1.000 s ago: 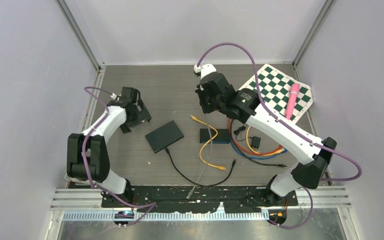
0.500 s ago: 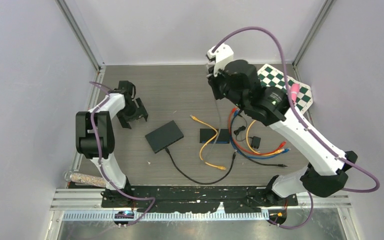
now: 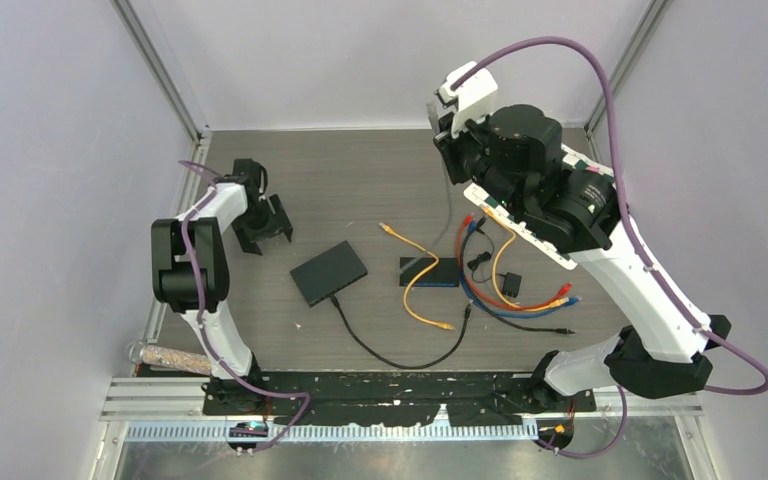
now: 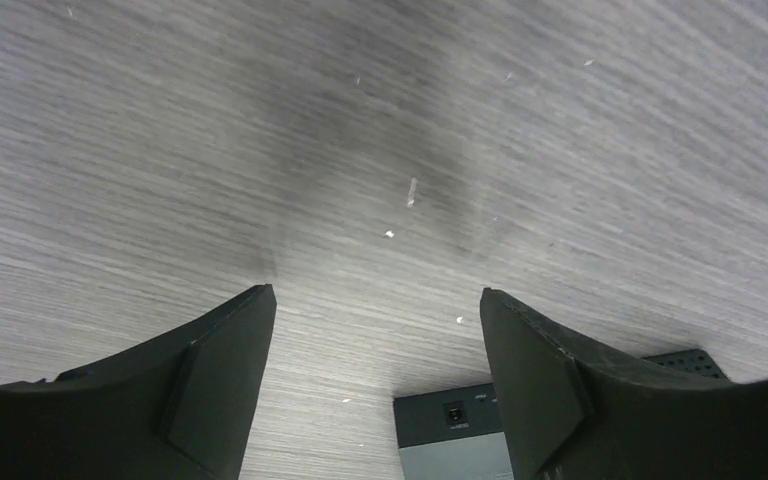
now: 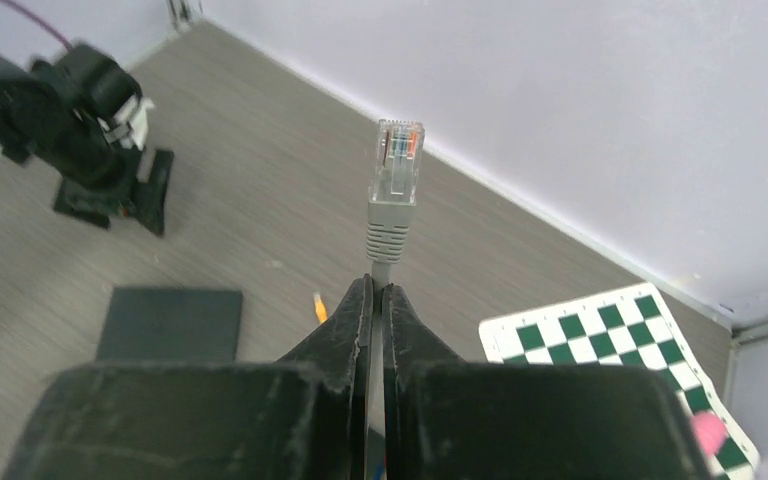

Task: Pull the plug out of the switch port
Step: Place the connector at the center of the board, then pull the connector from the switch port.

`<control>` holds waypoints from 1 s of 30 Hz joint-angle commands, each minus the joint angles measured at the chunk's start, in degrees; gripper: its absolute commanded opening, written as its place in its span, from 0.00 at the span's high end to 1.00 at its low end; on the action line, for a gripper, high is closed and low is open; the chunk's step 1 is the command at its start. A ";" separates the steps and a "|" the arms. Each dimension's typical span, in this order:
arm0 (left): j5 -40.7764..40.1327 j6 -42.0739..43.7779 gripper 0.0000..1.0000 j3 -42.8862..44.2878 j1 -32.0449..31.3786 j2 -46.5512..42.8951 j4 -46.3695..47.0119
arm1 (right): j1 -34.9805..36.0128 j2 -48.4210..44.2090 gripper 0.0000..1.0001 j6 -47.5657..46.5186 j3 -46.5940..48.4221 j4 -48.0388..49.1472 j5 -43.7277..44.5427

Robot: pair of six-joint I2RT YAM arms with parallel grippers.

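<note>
My right gripper (image 3: 447, 168) (image 5: 378, 287) is raised high over the table and shut on a grey cable (image 3: 447, 215) just below its plug (image 5: 394, 175). The clear plug with its grey boot points free into the air, in no port. The cable hangs down toward a small dark box with a blue front edge (image 3: 430, 272). A larger black box (image 3: 328, 272) (image 4: 455, 435) lies to its left; I cannot tell which is the switch. My left gripper (image 3: 263, 230) (image 4: 375, 293) stands open and empty low over the table, left of the larger box.
A yellow cable (image 3: 415, 285) crosses the small box. A bundle of orange, blue and red cables (image 3: 495, 295) and a small black adapter (image 3: 511, 283) lie to its right. A black cable (image 3: 400, 360) runs from the larger box. A checkered mat (image 5: 610, 330) lies back right.
My right arm has risen and swung right with the grey cable, lifting its tail off the table's front. The left arm has moved only a little, its jaws a little narrower.
</note>
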 commanded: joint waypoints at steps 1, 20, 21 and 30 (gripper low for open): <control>0.61 1.73 0.20 -4.02 0.23 -7.25 1.85 | -0.69 1.44 0.95 -0.89 1.54 -9.91 -3.01; 9.30 2.40 0.00 -18.23 -4.96 -30.04 7.65 | -7.78 44.75 0.95 -3.36 16.83 -19.53 -33.02; 9.64 2.13 0.01 -19.55 -5.45 -30.64 8.22 | -7.97 47.58 0.94 -3.59 22.63 -21.67 -30.77; 9.74 0.58 0.00 -23.82 -6.62 -31.76 10.75 | -8.73 57.42 0.46 -4.89 26.76 -22.28 -19.75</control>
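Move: With the grey cable pinched in my right hand, its plug sticking out in front, the bare centre of the board lies about 10 cm ahead, 12 cm to the left and some 46 cm below. The yellow plug's far end is right beside that spot, the small black box almost straight under me, and the Mercury box 2 cm ahead and 22 cm left. From my empty left hand, the Mercury box is roughly 7 cm back and 13 cm right; the centre spot 1 cm ahead and 23 cm right. I bring my right hand down about 43 cm, slowly at first, then in a fast swoop forward and left to the board's centre, tipping the fingers over to point down and opening them at the end to free the grey cable beside the yellow plug. My left hand slides back low, lifts some 8 cm as its fingers open fully, then swings right and back towards the Mercury box, sinking slightly. ##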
